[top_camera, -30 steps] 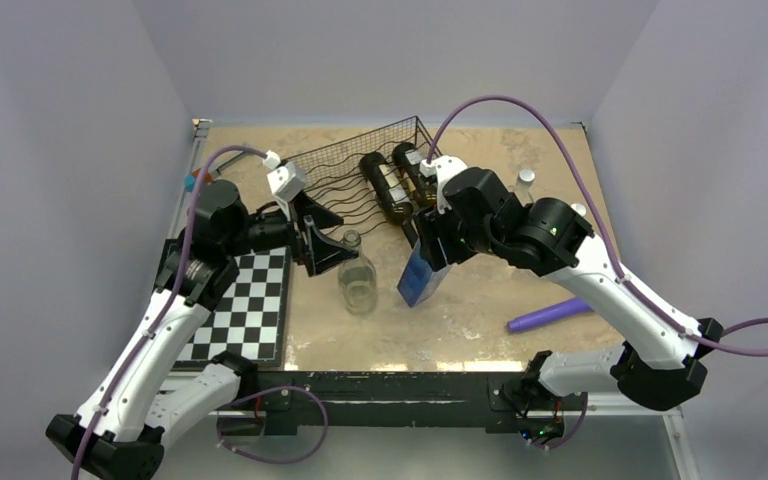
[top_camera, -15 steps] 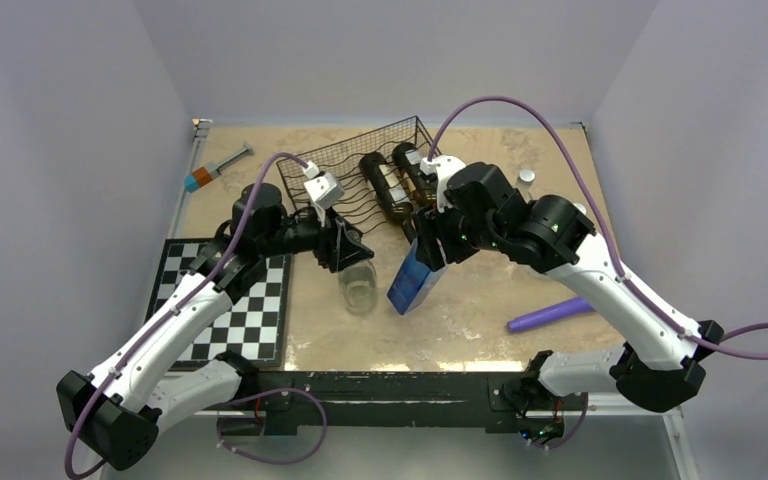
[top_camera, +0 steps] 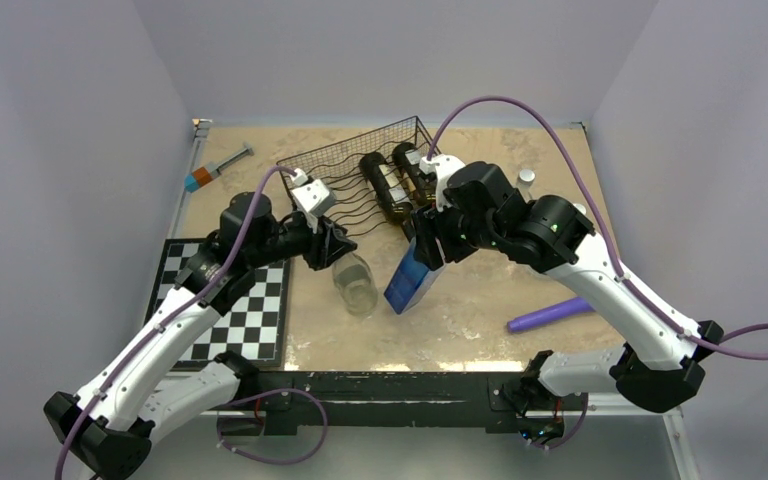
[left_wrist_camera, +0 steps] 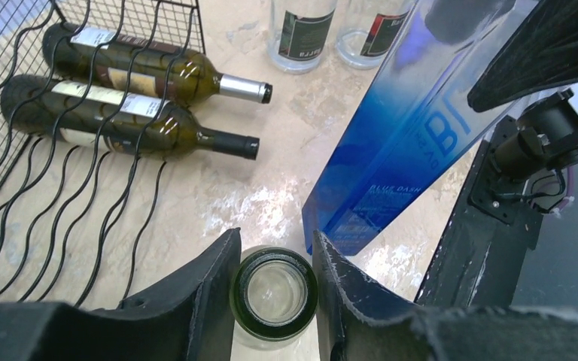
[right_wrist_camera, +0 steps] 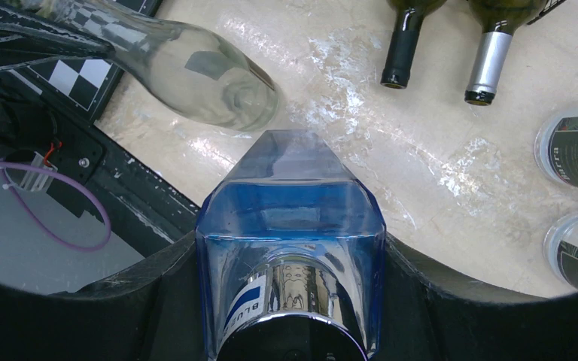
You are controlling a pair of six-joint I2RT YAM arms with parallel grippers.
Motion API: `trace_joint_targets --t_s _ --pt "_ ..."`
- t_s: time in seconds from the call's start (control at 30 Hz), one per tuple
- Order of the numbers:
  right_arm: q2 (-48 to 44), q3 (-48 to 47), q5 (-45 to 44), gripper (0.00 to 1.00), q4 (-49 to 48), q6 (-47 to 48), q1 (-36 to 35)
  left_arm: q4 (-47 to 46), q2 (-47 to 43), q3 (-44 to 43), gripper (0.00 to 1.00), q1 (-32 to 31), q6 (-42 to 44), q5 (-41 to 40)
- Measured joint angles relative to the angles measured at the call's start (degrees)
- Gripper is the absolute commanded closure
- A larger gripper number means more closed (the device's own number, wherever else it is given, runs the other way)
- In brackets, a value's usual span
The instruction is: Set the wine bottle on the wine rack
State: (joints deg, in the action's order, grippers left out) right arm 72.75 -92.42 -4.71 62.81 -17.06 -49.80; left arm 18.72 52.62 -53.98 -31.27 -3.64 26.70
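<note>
The black wire wine rack [top_camera: 345,165] lies at the back of the table with two dark wine bottles [top_camera: 388,188] in its right side, necks pointing out. A clear glass bottle [top_camera: 357,283] stands tilted in front of the rack. My left gripper [top_camera: 338,247] is shut on its neck, and both fingers press the dark mouth rim [left_wrist_camera: 274,293]. My right gripper [top_camera: 428,245] is shut on the upper body of a square blue bottle [top_camera: 407,278], which hangs tilted just right of the clear bottle [right_wrist_camera: 196,71]. In the right wrist view the blue bottle [right_wrist_camera: 290,218] fills the jaws.
A checkerboard [top_camera: 235,305] lies at the front left. Near the back left wall is a syringe-like tool [top_camera: 215,168]. A purple cylinder [top_camera: 550,313] rests at the front right. Two upright labelled bottles [top_camera: 526,182] stand behind the right arm.
My left gripper swung in from beside the rack and shut on the clear bottle's neck, and the bottle now leans. The blue bottle's lower end shifted slightly left.
</note>
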Motion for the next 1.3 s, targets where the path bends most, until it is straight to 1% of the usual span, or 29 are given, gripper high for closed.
trace_joint_targets --t_s 0.2,0.43,0.47,0.5,0.53,0.6,0.63,0.67,0.7,0.73,1.0,1.17,1.3 --pt "0.00 -0.02 0.46 1.00 -0.48 0.17 0.00 7.58 -2.75 -1.86 1.00 -0.04 3.34 -3.32" --pt "0.04 -0.02 1.62 1.00 -0.70 0.17 0.00 11.87 -4.72 -2.54 1.00 -0.02 5.22 -7.23" --pt "0.04 -0.02 1.66 1.00 -0.70 0.17 0.00 12.09 -4.90 -2.54 0.92 -0.02 5.22 -7.45" --pt "0.07 -0.02 1.70 1.00 -0.72 0.17 0.00 12.26 -5.03 -2.54 0.73 -0.02 5.22 -7.65" --pt "0.07 -0.02 1.75 1.00 -0.72 0.17 0.00 12.41 -5.18 -2.54 0.57 -0.04 5.25 -7.78" --pt "0.11 -0.15 1.81 1.00 -0.70 0.17 0.00 12.59 -5.29 -2.54 0.33 -0.04 5.25 -8.00" --pt "0.15 -0.24 1.92 1.00 -0.68 0.17 0.00 12.55 -5.31 -2.56 0.23 -0.04 5.75 -8.35" --pt "0.15 -0.26 1.99 1.00 -0.72 0.15 0.00 12.66 -5.38 -2.58 0.16 -0.04 6.19 -8.57" --pt "0.22 -0.42 2.19 1.00 -0.68 0.17 0.00 12.74 -5.44 -2.58 0.07 -0.04 6.36 -8.81" --pt "0.35 -0.66 2.38 1.00 -0.66 0.15 0.00 12.74 -5.51 -2.58 0.02 -0.04 6.43 -8.94" --pt "2.56 -5.92 2.97 1.00 0.76 0.15 0.02 12.41 -6.08 -4.09 0.01 -0.04 6.40 -9.07" --pt "3.80 -10.36 3.26 1.00 2.71 0.20 0.68 10.86 -6.05 -9.18 0.01 -0.04 6.29 -7.76" --pt "4.04 -13.42 5.70 1.00 5.44 -0.11 3.78 8.26 -4.07 -14.80 0.01 -0.04 6.23 -5.07"
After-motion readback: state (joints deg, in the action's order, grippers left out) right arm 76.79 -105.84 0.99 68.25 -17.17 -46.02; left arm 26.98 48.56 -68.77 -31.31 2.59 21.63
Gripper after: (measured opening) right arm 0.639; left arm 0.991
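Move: The clear glass bottle, its mouth in my left fingers, goes to a spot about 4 cm left, 1 cm back and 28 cm below that hand. From there the blue bottle's middle is some 14 cm right, 1 cm back and 10 cm down, the rack 29 cm ahead and 2 cm right, 22 cm down. From my right hand, the blue bottle it holds lies 4 cm left, 1 cm ahead and 10 cm down; the clear bottle's middle is 18 cm left, 2 cm ahead, 15 cm down. With my left fingers still on its mouth, I slide the clear bottle about 4 cm left, away from the blue bottle, then open wide and let go, and lift straight up some 10 cm, tipping my fingertips upward. My right hand keeps its grip on the tilted blue bottle, staying nearly still at first, then raising it about 5 cm. ##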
